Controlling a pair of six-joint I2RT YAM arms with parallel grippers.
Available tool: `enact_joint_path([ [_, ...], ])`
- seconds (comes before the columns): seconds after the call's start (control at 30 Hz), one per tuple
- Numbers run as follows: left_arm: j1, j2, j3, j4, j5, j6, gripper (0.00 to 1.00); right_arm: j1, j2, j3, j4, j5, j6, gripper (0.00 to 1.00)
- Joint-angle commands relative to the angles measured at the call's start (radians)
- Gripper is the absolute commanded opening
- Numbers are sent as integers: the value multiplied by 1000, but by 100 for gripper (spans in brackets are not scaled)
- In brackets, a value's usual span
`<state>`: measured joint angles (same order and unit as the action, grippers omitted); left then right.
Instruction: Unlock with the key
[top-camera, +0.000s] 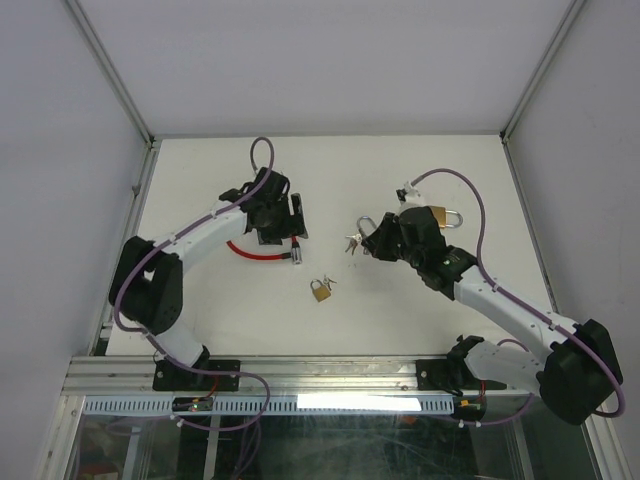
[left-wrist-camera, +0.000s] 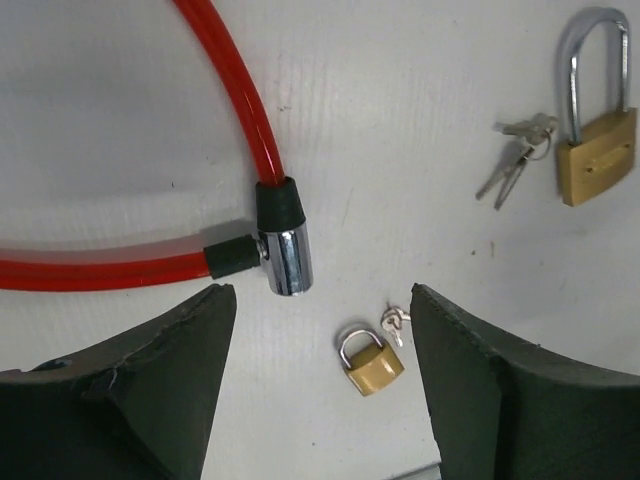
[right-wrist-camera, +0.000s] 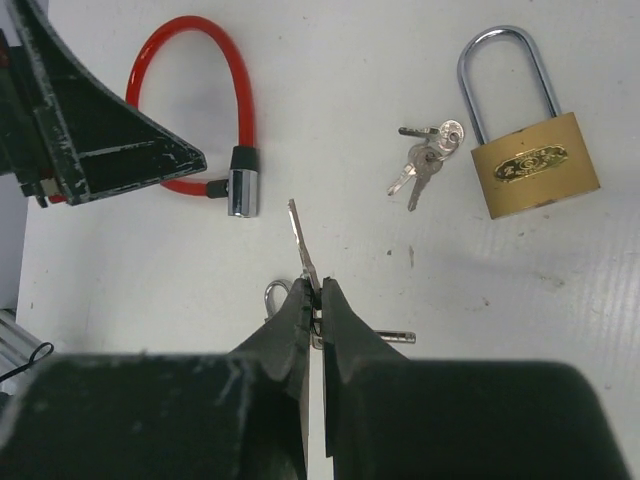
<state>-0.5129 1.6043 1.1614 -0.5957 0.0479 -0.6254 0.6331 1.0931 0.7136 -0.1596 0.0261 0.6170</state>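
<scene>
My right gripper (right-wrist-camera: 320, 285) is shut on a silver key (right-wrist-camera: 303, 240), blade sticking out ahead, held above the table; it also shows in the top view (top-camera: 372, 242). A large brass padlock (right-wrist-camera: 530, 160) lies ahead to the right, with a key bunch (right-wrist-camera: 425, 165) beside it. A small brass padlock (left-wrist-camera: 370, 362) with small keys (left-wrist-camera: 395, 320) lies between my open left fingers, below them. My left gripper (left-wrist-camera: 322, 295) is open and empty, above the chrome head (left-wrist-camera: 285, 255) of a red cable lock (left-wrist-camera: 245, 100).
Another brass padlock (top-camera: 445, 215) lies behind my right wrist. The small padlock (top-camera: 321, 290) lies mid-table between the arms. The white table is walled on three sides, with a metal rail along the near edge (top-camera: 300, 375).
</scene>
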Motion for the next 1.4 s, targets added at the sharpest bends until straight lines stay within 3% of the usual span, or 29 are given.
enact_joint_path([
  [0.0,-22,129,152,-147,-94,75,70,-11,-15,51,4,41,-35,0],
  [0.3,-62,367,353,-294,-155,129,56,-25,1,51,2,1,-47,0],
  [0.57,-81,446,377,-308,-156,127,50,-36,10,52,1,-23,-60,0],
  [0.73,-87,473,356,-309,-121,100,39,-36,24,61,-6,-41,-73,0],
  [0.93,-88,436,321,-257,-57,35,15,-36,74,93,-15,-98,-99,0],
  [1.17,-85,335,332,-198,-20,-78,1,-35,122,134,-22,-173,-112,0],
  [1.37,-68,263,318,-128,44,-202,0,-34,144,145,-12,-223,-98,0],
])
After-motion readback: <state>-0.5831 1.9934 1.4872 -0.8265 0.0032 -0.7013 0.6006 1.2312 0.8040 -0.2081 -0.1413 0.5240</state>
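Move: The cable lock's chrome head lies almost straight under the left gripper, about 8 cm down, with its red loop centred some 8 cm to the left and 5 cm ahead. The small padlock is about 9 cm back and 5 cm right of the left hand; the loose keys are 13 cm right and 2 cm ahead. From the right gripper, which already holds a key, the lock head is about 16 cm left, 3 cm ahead and 13 cm below. Bring the left gripper down about 7.5 cm onto the cable lock's head, tipping the fingers to point straight down, and close them around its black sleeve. Then lift the head some 2 cm while carrying it about 3 cm right, towards the key. Keep the key pinched in the right gripper, letting that hand sink slightly, drift a little right, then swing nearly 3 cm left. ##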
